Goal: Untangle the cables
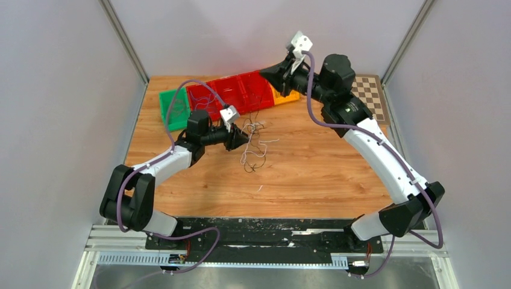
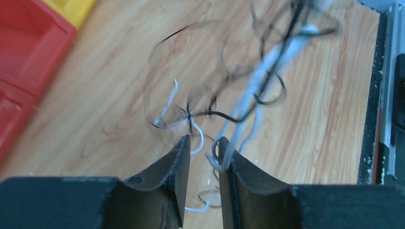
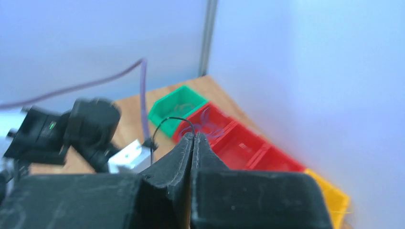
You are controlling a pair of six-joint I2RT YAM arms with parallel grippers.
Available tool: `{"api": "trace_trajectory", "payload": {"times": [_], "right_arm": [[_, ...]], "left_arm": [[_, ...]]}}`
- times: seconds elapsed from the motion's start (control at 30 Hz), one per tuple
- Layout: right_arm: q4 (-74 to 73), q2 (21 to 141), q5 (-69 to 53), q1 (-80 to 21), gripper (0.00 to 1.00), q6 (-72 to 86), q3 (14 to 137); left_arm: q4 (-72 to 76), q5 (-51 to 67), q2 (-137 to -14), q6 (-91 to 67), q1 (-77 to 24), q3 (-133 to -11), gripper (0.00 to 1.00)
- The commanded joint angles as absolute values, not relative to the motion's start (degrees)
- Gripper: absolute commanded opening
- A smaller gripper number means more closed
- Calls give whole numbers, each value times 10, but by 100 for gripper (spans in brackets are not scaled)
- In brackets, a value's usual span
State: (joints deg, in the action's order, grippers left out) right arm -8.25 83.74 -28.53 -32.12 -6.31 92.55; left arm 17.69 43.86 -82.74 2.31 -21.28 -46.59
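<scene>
The cables (image 1: pixel 255 142) lie in a loose tangle of thin black and white wires on the wooden table (image 1: pixel 313 174). My left gripper (image 1: pixel 243 137) sits at the tangle's left edge. In the left wrist view its jaws stand apart (image 2: pixel 203 141), and a white wire (image 2: pixel 267 71) drapes over the right finger's tip (image 2: pixel 228 149); black loops (image 2: pixel 224 114) lie just beyond. My right gripper (image 1: pixel 266 71) is raised above the bins, shut (image 3: pixel 193 136) on a thin black wire (image 3: pixel 167 120) that arcs out of its fingertips to the left.
A row of bins stands at the table's back: green (image 1: pixel 175 108), red (image 1: pixel 232 90) and yellow (image 1: pixel 286 96). Thin purple wires lie in a red bin (image 3: pixel 210 121). A chessboard (image 1: pixel 369 90) sits at the back right. Walls enclose the table.
</scene>
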Motion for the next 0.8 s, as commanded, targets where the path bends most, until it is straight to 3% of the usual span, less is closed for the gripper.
{"api": "trace_trajectory", "payload": {"times": [0.0,0.03,0.1,0.43,0.53,0.77], "right_arm": [[-6,819,-164,-318,0,-78,986],[-6,819,-146,-318,0,-80,994],[13,821,-125,-316,0,-83,1017],[43,843,-80,-273,0,-128,1121],[47,852,-85,-251,0,-129,1151],[48,857,-106,-241,0,-146,1117]], "left_arm": [[188,434,-830,-11,-205,-433,27],[176,431,-837,-18,-203,-433,18],[159,428,-846,-33,-193,-431,12],[19,420,-823,-2,-128,-442,4],[-83,399,-838,41,-126,-476,0],[-155,371,-824,87,-95,-481,0]]}}
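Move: The white cable hangs right by the left fingertips, about 2 cm to that hand's right, with the tangle on the table some 14 cm below and 3 cm to the right. The red boxes lie about 20 cm ahead of the left hand and 7 cm to its left, the yellow box about 26 cm ahead and 13 cm to the right. From the right hand, already pinching the black cable, the tangle lies some 40 cm below, 2 cm back and 2 cm left. Shut the half-open left gripper on the white cable while sinking, then draw it left, about 9 cm down and 8 cm left in all, tipping the fingers further down. Meanwhile keep the right gripper's pinch on the black cable and haul it away from the tangle, about 21 cm up and 12 cm right, swinging the fingers clockwise and upward some 40 degrees. ##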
